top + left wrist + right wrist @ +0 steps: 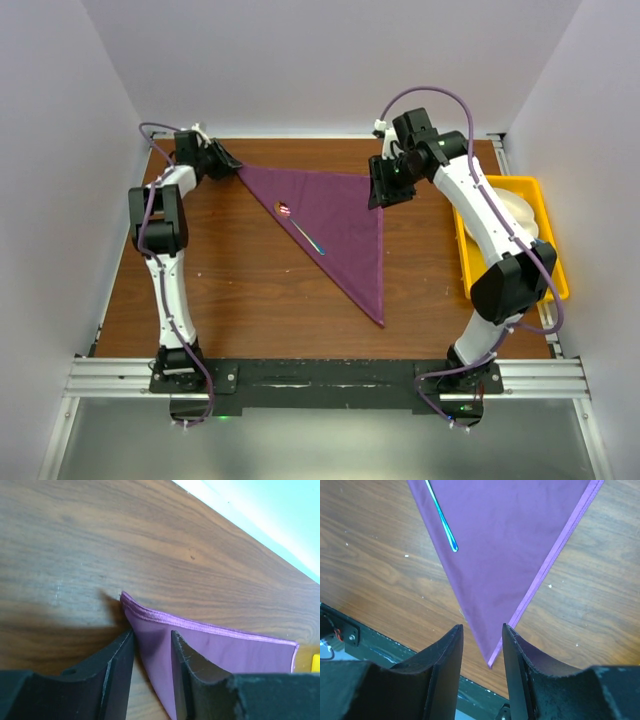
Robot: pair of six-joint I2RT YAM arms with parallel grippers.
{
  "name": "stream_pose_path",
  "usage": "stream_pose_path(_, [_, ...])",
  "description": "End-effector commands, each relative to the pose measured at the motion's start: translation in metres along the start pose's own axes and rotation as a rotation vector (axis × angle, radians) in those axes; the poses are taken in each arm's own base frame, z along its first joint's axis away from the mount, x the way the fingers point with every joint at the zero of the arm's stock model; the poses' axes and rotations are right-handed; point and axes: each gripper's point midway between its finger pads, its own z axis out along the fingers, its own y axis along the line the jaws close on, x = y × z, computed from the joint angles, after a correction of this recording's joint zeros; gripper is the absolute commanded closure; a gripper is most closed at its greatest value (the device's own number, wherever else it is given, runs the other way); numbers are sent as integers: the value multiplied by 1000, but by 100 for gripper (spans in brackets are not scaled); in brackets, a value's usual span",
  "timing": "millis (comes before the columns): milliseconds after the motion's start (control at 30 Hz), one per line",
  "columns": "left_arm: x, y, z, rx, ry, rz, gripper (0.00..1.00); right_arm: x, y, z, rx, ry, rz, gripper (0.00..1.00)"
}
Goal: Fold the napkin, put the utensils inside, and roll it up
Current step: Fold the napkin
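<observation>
The plum-purple napkin (345,220) lies flat on the wooden table, folded into a triangle with its long tip pointing toward the near edge. A thin utensil (305,233) with a bluish, shiny handle rests on the napkin's left half, and it also shows in the right wrist view as the utensil (442,522). My left gripper (232,163) is at the napkin's far-left corner. Its jaws stand apart with that corner of the napkin (150,625) between them. My right gripper (385,195) hovers open over the far-right corner, and the napkin's near tip (490,662) shows between its fingers.
A yellow tray (548,262) holding a white plate (520,212) sits at the table's right edge, beside the right arm. White walls close in the table on the left, right and back. A black rail with both arm bases runs along the near edge.
</observation>
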Motion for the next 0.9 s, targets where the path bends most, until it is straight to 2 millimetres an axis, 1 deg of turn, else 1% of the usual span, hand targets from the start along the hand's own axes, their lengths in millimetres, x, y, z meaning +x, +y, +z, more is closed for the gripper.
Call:
stream_pose_path(0, [-12, 7, 11, 15, -47, 20, 63, -12, 2, -10, -33, -25, 5, 59])
stream_pose_path(33, [-8, 10, 14, 12, -39, 8, 67, -13, 2, -10, -34, -23, 3, 59])
stream_pose_path(100, [-8, 9, 15, 16, -43, 7, 71, -14, 0, -9, -35, -20, 2, 59])
stream_pose_path(133, [-9, 7, 14, 20, -46, 11, 75, -14, 0, -8, -38, -18, 1, 59])
stream_pose_path(167, [-13, 5, 12, 25, -57, 19, 77, -13, -1, -5, -37, -8, 3, 59])
stream_pose_path(200, [-18, -1, 9, 35, -64, 31, 78, -12, -1, -4, -41, -4, 4, 59])
stream_pose_path(233, [-21, -5, 7, 43, -69, 46, 83, -11, -1, -3, -45, 1, 3, 59])
stream_pose_path(267, [-26, -11, 4, 50, -74, 55, 85, -10, 0, -2, -54, 4, 2, 59])
stream_pose_path(300, [-30, -24, -1, 64, -83, 70, 87, -11, 1, -1, -56, 0, 3, 59])
stream_pose_path(367, [-32, -34, -8, 68, -83, 90, 94, -8, 1, -2, -61, -1, 1, 59])
stream_pose_path(400, [-34, -52, -15, 87, -90, 112, 97, -8, 2, -2, -63, -2, 3, 59])
stream_pose_path(433, [-30, -55, -18, 80, -85, 116, 98, -6, 2, -2, -66, -2, 5, 59])
stream_pose_path(467, [-35, -72, -28, 97, -101, 137, 98, -4, 3, -3, -74, -3, 5, 59])
stream_pose_path(500, [-29, -83, -30, 101, -100, 156, 99, -2, 3, -4, -77, -3, 5, 59])
stream_pose_path(533, [-20, -85, -32, 96, -86, 155, 99, -1, 4, -4, -84, -5, 9, 59])
stream_pose_path(567, [-17, -107, -41, 117, -93, 177, 100, 3, 6, -2, -94, -1, 17, 59])
stream_pose_path(600, [-8, -106, -43, 104, -80, 170, 100, 5, 8, -8, -105, -15, 17, 59])
stream_pose_path(633, [3, -120, -44, 120, -66, 185, 100, 12, 8, -4, -109, 0, 27, 59])
stream_pose_path(667, [11, -143, -51, 145, -66, 210, 100, 12, 10, -6, -123, -11, 35, 58])
stream_pose_path(700, [30, -139, -53, 115, -23, 203, 100, 14, 13, -12, -135, -29, 33, 59])
stream_pose_path(733, [37, -146, -56, 118, -13, 213, 100, 24, 12, -8, -136, -9, 45, 59])
stream_pose_path(767, [46, -162, -64, 137, -8, 228, 100, 23, 13, -10, -143, -29, 54, 59])
stream_pose_path(800, [62, -160, -64, 136, 25, 210, 100, 24, 16, -17, -151, -52, 53, 58])
stream_pose_path(833, [70, -165, -67, 148, 40, 209, 100, 32, 15, -16, -156, -42, 60, 59])
stream_pose_path(867, [81, -177, -72, 167, 57, 216, 100, 32, 17, -17, -165, -60, 63, 58])
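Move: The left hand's parted fingers are right over the napkin's far-left corner, which lies about 2 cm ahead, 1 cm right and some 2 cm below. The spoon lying on the napkin has its middle roughly 21 cm back and 18 cm right of that hand; the napkin's far-right corner is about 4 cm back and 41 cm right. From the right hand, the far-left corner is some 28 cm ahead, 36 cm left and 21 cm down. The left hand eases barely a centimetre forward and down while its part-open fingers shut on the napkin's far-left corner and pinch it, then it sweeps about 12 cm right, some 9 cm up and 5 or 6 cm back, carrying the corner in over the napkin towards the spoon while the wrist turns about 10 degrees clockwise. Meanwhile the empty right hand, fingers still apart, drifts about 3 cm back and 2 cm down, clear of the cloth. ##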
